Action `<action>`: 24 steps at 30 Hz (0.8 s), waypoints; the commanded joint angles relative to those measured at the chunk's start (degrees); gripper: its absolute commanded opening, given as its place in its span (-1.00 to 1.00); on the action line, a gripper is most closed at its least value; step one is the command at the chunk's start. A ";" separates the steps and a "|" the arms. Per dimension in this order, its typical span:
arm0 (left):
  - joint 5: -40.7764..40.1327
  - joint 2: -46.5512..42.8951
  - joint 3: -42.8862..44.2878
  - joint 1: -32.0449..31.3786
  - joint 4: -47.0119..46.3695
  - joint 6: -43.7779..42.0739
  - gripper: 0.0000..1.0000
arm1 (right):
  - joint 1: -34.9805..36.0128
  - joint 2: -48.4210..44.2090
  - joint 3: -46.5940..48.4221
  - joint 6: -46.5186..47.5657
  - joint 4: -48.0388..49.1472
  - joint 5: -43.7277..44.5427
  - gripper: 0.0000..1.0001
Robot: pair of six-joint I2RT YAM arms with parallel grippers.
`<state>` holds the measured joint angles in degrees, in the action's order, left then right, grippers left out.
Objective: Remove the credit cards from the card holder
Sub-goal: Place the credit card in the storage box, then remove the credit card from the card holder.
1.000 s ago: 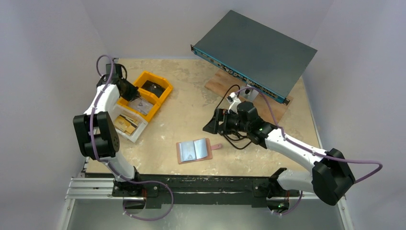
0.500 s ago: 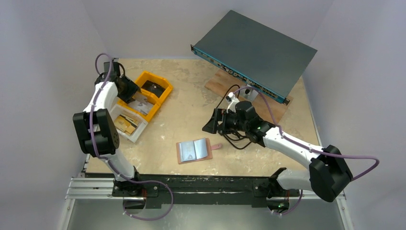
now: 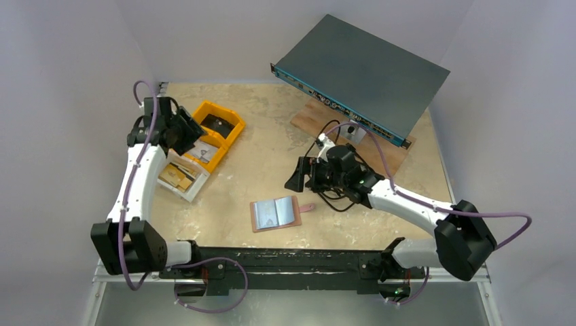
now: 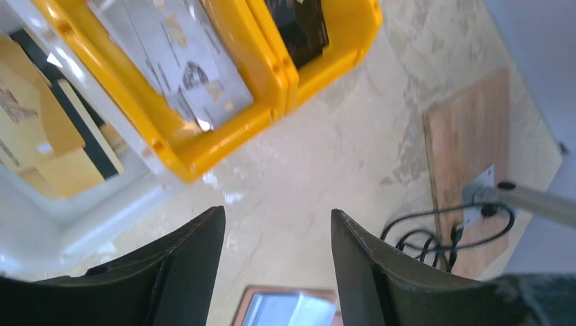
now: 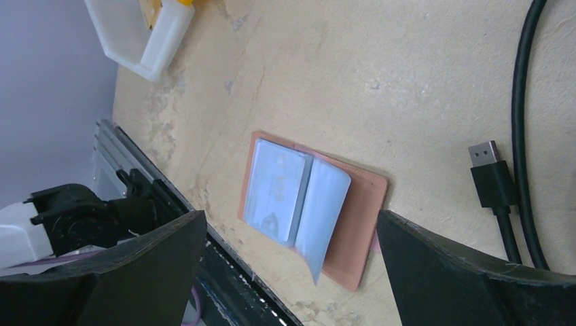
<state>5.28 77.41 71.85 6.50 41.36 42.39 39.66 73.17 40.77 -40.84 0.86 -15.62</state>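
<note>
The tan card holder [image 3: 275, 214] lies open on the table, pale blue-grey inside up, with a pale card [image 5: 275, 187] in its left half and a loose flap at the middle. My right gripper [image 3: 297, 178] hangs open just above and behind it, and the holder [image 5: 360, 210] shows between the two fingers. My left gripper [image 3: 187, 132] is open and empty by the yellow bin [image 3: 221, 157]. In that bin lie a pale credit card [image 4: 183, 61] and, in the other compartment, a dark one [image 4: 299, 27]. The holder's edge [image 4: 285, 311] shows low in the left wrist view.
A white tray [image 3: 178, 178] with tan and black items stands beside the yellow bin. A grey rack unit [image 3: 360, 71] is held up above a wooden board [image 3: 319, 115] at the back right. A black cable with a plug [image 5: 492, 183] lies near the holder. A metal rail [image 3: 272, 258] runs along the front edge.
My left gripper has gone from shut to open and risen, its elbow moving toward the front. The right gripper has barely moved.
</note>
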 commanded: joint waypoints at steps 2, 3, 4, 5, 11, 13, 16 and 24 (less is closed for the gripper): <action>-0.06 -7.45 -6.68 -5.69 4.06 -2.75 0.17 | 5.62 2.53 5.56 1.56 -0.77 6.97 0.98; -0.01 -8.73 -7.84 -7.30 4.60 -2.83 0.17 | 6.81 3.21 6.15 1.50 -1.92 7.93 0.97; 0.10 -9.77 -9.26 -8.62 4.96 -2.84 0.16 | 8.02 4.08 6.88 1.40 -2.68 8.89 0.95; 0.23 -10.93 -10.59 -10.31 5.14 -2.88 0.16 | 9.06 4.89 7.59 1.31 -3.06 9.66 0.91; 0.50 -15.72 -18.67 -16.48 6.99 -2.72 0.17 | 15.11 11.24 12.40 0.35 -6.64 15.35 0.69; 1.21 -16.84 -20.77 -17.91 7.04 -2.47 0.17 | 16.98 14.09 14.21 0.10 -8.12 17.67 0.64; 2.59 -18.14 -23.75 -18.54 7.04 -2.02 0.16 | 19.78 17.98 17.11 -0.49 -10.63 21.35 0.54; 3.04 -19.40 -26.11 -18.46 8.23 -2.76 0.15 | 24.45 26.44 23.33 -2.50 -16.09 27.56 0.40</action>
<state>7.40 59.11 45.71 -11.79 49.47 40.84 62.28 97.65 59.53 -41.82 -11.33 5.87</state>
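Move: The card holder lies open on the table some 19 cm back and 24 cm to the right of the left hand, 20 cm below; the white tray sits 9 cm back and 5 cm left of that hand, the orange storage box 4 cm ahead and 1 cm left. From the right hand, the card holder is about 7 cm back, 8 cm left and 13 cm down; the USB plug is 2 cm ahead and 3 cm right. Left hand swings 20 cm back, sinking rightward; right, part-closing, sweeps left and down, both towards the card holder. ##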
